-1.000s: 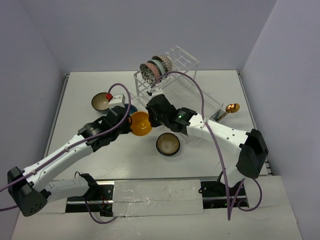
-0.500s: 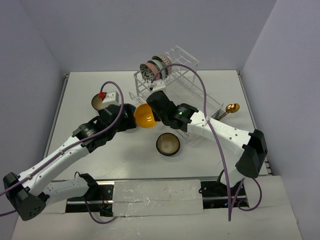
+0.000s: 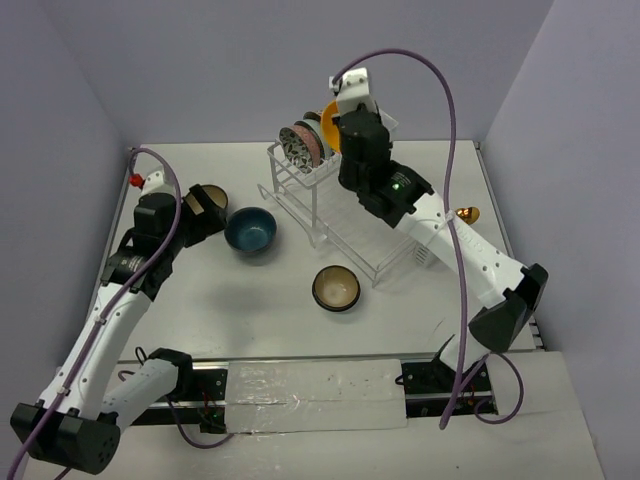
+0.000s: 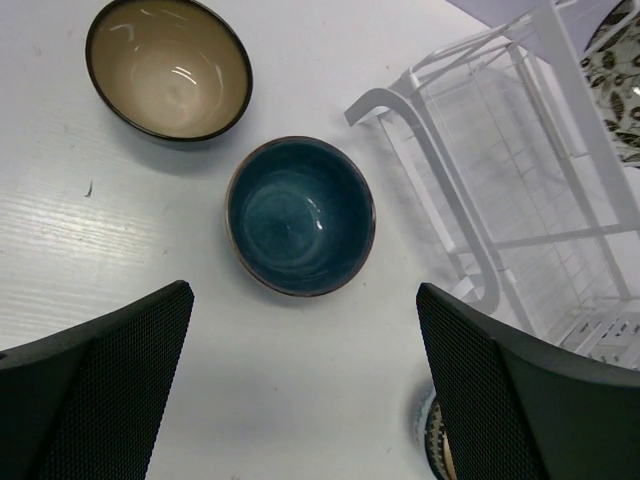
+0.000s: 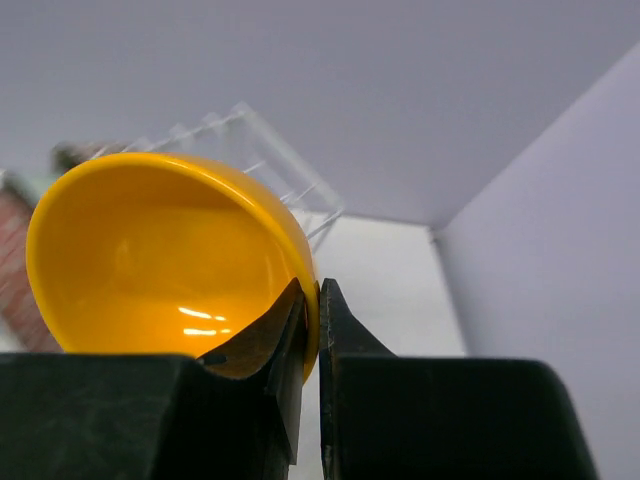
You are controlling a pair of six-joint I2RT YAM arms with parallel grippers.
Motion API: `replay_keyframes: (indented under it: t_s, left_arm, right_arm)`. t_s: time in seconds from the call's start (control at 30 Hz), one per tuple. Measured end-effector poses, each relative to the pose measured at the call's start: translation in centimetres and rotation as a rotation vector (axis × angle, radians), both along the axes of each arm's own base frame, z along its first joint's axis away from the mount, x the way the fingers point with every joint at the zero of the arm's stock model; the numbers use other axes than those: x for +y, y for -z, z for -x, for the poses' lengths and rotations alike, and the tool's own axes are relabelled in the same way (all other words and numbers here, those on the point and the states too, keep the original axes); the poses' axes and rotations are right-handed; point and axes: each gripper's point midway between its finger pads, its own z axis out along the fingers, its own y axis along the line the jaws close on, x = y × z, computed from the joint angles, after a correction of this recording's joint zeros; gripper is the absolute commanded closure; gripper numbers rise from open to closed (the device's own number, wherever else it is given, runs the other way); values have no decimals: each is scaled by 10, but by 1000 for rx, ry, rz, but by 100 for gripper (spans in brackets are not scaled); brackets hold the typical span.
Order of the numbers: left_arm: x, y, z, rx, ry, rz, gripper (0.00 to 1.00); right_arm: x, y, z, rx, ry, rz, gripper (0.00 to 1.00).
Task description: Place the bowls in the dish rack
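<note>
My right gripper (image 3: 338, 118) (image 5: 312, 292) is shut on the rim of a yellow bowl (image 5: 160, 255) (image 3: 328, 111), holding it up at the far top of the dish rack (image 3: 352, 205) (image 5: 250, 122), beside several bowls (image 3: 303, 141) that stand on edge in the upper shelf. On the table lie a dark blue bowl (image 3: 250, 230) (image 4: 300, 215), a brown bowl with a cream inside (image 3: 212, 196) (image 4: 168, 65) and another brown bowl (image 3: 336, 288). Above the table, just left of the blue bowl, my left gripper (image 3: 203, 222) (image 4: 302, 310) is open and holds nothing.
A gold spoon (image 3: 465, 215) lies to the right of the rack. In the left wrist view, the rack's white legs (image 4: 470, 230) stand right of the blue bowl, and a patterned bowl rim (image 4: 432, 440) peeks from behind my right finger. Walls close in both sides.
The left gripper has let go of the yellow bowl, opened and drawn back to the left. The right gripper took the bowl and lifted it to the rack's top.
</note>
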Motion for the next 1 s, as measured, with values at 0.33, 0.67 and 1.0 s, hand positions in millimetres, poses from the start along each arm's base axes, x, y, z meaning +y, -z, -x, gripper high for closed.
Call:
replay_keyframes:
  t_s: [0.33,0.67,1.0]
  left_arm:
    - [14,38,4,55,28,-27,1]
    - [18,37,2,51,38,-16,1]
    - [16,40,2,64,58,-7,1]
  right_arm:
    - [-25,-54,-77,-180,228,235,100]
    - [-9,-7,-131,-115,223,412,100]
    - [-2,13,-144,-82,177,445,100]
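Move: The right hand already grips the yellow bowl; the free gap in the rack's upper tier lies about 15 cm straight ahead and 12 cm below it. The speckled bowl stands some 13 cm ahead and 6 cm left, the leaf-patterned bowl about 5 cm ahead and 14 cm left, both 12 cm lower. From the empty left hand, the blue bowl is 10 cm ahead, 4 cm right and 20 cm down; the rack gap is 24 cm ahead, 30 cm right, 5 cm up. Still pinching the yellow bowl by its rim, the right hand carries it about 14 cm forward to above the rack's free gap, arching some 6 cm up and then sinking about 7 cm, while the wrist rolls its left side down and turns a little clockwise, nearly 30 degrees in all. The open left hand sinks about 4 cm, then hovers short of the blue bowl. ##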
